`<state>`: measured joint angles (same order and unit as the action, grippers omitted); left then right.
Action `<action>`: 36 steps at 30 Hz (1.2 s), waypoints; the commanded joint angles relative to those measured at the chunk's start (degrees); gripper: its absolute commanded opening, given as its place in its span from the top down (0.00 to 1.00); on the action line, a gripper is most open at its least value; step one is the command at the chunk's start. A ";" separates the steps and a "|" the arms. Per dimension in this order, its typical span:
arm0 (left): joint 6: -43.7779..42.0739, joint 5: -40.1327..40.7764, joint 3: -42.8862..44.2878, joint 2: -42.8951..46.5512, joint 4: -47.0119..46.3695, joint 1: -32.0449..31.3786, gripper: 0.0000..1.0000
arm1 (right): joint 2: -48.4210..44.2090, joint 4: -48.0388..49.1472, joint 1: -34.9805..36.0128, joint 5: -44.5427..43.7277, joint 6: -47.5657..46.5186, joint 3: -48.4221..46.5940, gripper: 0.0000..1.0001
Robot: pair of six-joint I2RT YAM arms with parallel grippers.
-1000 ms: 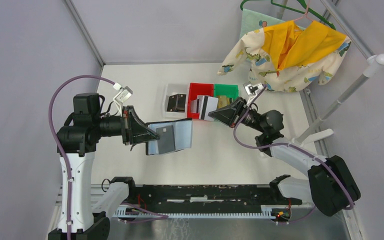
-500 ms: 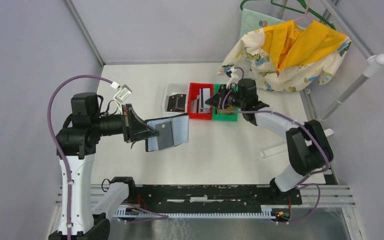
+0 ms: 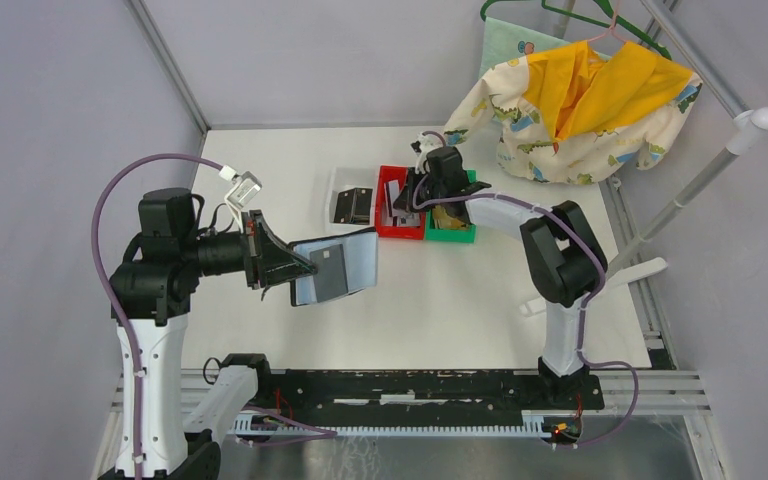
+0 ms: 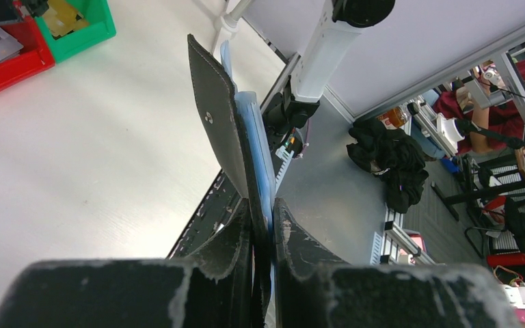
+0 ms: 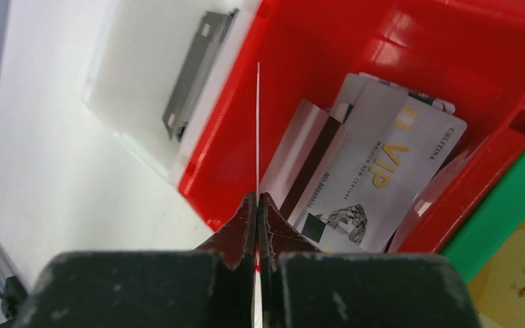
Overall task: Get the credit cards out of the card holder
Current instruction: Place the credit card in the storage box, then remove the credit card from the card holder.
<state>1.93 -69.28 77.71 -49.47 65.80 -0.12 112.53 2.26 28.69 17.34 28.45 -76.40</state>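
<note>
My left gripper (image 3: 303, 270) (image 4: 262, 213) is shut on one edge of the open card holder (image 3: 355, 262) (image 4: 217, 116), black outside and light blue inside, and holds it up on edge above the table. A dark grey credit card (image 3: 329, 271) still sits in its inner pocket. My right gripper (image 3: 406, 196) (image 5: 257, 199) is over the red bin (image 3: 401, 231) (image 5: 294, 61), shut on a thin pale card (image 5: 258, 123) seen edge-on. Several silvery cards (image 5: 376, 164) lie inside that bin.
A white bin (image 3: 337, 190) (image 5: 143, 61) holding a dark flat item stands left of the red one. A green bin (image 3: 457, 236) (image 5: 502, 225) with a gold card (image 5: 519, 273) stands on its right. Children's clothes on hangers (image 3: 580, 95) hang at the back right, beside a white pole (image 3: 705, 180).
My right arm has come down over the red bin, carrying the card. The left arm with the holder has barely moved.
</note>
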 commanded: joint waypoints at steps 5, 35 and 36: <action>2.39 -1.74 2.00 0.82 -2.44 0.03 0.98 | 0.56 -1.93 1.36 -9.45 -2.18 -0.99 0.94; -10.45 -3.31 1.63 -0.65 6.64 0.03 0.98 | -39.93 19.24 10.01 28.53 -13.15 5.58 0.02; -11.07 -3.64 1.57 -0.67 7.03 0.03 0.98 | -39.21 17.08 11.73 29.12 -15.38 4.63 0.02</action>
<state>-3.99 -69.54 77.84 -50.15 71.07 -0.12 71.85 18.55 34.39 33.76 16.97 -68.31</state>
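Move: The right hand holds a card edge-on at the near side of the red storage box, whose middle lies about 4 cm ahead, 1 cm right and 6 cm below. The white box's middle is some 9 cm left and 4 cm ahead, the green box's about 11 cm right and 3 cm ahead, both as low. From the left hand, which keeps the open card holder, the red box is roughly 33 cm ahead, 13 cm right and 33 cm below. The right hand dips about 3 cm, opens to release the card, then rises some 35 cm and draws back. ##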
